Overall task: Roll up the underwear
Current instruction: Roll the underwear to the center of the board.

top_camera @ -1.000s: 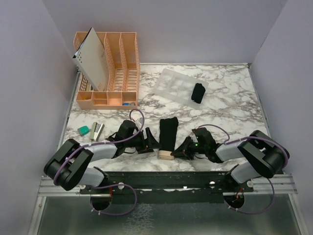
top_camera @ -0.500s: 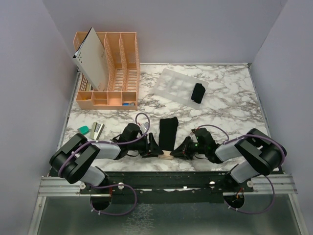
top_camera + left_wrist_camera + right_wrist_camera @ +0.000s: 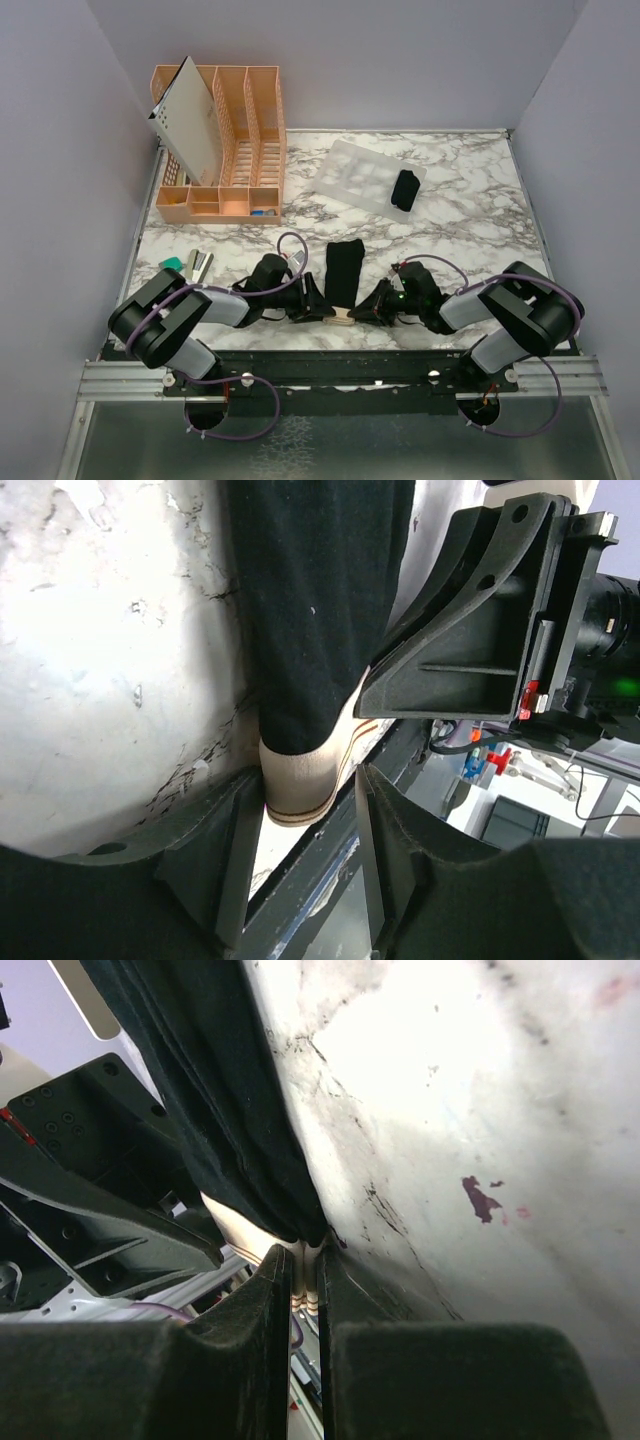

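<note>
One underwear (image 3: 343,270) lies as a long black folded strip near the table's front edge, its tan band (image 3: 340,318) nearest me. My left gripper (image 3: 320,305) is open at the band's left corner. In the left wrist view the band (image 3: 300,775) sits just between the open fingers (image 3: 305,845). My right gripper (image 3: 366,307) is shut on the band's right corner. The right wrist view shows the band's striped edge (image 3: 303,1260) pinched between the pads (image 3: 303,1280). A second underwear (image 3: 405,189), rolled into a black bundle, lies on a translucent tray (image 3: 350,172).
An orange desk organizer (image 3: 240,150) with a grey perforated card (image 3: 190,120) stands at the back left. A teal eraser (image 3: 171,265) and a small metal item (image 3: 202,266) lie behind my left arm. The table's front rail (image 3: 340,345) runs just below the band.
My left gripper has slid right to the tan band's left corner, jaws open around it. The right gripper stays pinched on the band. The strip has not moved.
</note>
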Robot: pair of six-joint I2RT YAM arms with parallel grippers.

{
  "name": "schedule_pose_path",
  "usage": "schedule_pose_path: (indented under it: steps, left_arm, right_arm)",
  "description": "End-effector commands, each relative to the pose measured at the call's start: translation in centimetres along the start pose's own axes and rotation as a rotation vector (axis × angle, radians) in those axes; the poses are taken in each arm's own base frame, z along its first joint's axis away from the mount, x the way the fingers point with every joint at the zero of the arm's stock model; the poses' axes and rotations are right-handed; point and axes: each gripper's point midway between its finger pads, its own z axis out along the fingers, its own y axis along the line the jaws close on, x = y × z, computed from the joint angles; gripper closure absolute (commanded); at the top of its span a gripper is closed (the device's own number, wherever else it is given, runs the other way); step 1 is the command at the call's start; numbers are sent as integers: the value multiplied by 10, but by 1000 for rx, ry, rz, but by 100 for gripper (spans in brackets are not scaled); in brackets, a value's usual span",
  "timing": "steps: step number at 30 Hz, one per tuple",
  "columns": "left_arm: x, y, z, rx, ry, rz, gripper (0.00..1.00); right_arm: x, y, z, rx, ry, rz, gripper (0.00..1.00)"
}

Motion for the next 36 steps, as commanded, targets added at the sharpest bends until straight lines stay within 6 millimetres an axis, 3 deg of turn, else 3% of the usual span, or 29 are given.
schedule_pose_path:
  steps: [1,15,20,22,24,29,32,36]
  left_arm:
    - [26,81,-2,-303,19,-84,50]
    - [23,81,-4,-305,-26,-95,66]
    - [18,75,-2,-291,-38,-97,78]
    - [16,70,0,-278,-31,-90,87]
    - [15,66,2,-265,-22,-84,96]
    - [12,58,4,-238,-5,-67,100]
    - [12,58,2,-236,9,-60,100]
    - [8,63,-6,-273,28,-40,100]
  right_arm:
    - [9,-44,-2,150,15,57,99]
    - [8,-40,0,147,23,41,98]
    - [8,-33,0,126,31,10,95]
    - [7,-23,2,88,43,-44,87]
    - [5,-11,2,57,45,-108,69]
    - [-11,-6,-7,119,-33,-243,38]
    - [-21,-5,-15,159,-88,-318,32]
    - [-34,1,-24,168,-153,-475,31]
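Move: The folded underwear's pale waistband is already between the half-open left fingers at its left end; its middle is some 3 cm to the right of the left hand, level fore and aft, about 1 cm lower. The black folded body is centred about 10 cm ahead and 4 cm to the right. The black roll on the clear board is some 29 cm ahead and 18 cm to the right. From the right hand, still pinching the other end, the waistband's middle is about 4 cm to the left. Keep the right gripper still, holding its end of the waistband, while the left one eases down about half a centimetre and shuts on the left end. Once that pinch is closing, open the right fingers and lift them up and forward off the waistband, some 3 cm in all, rolling the hand so its forward side rises about 15 degrees. Keep the left gripper shut. ##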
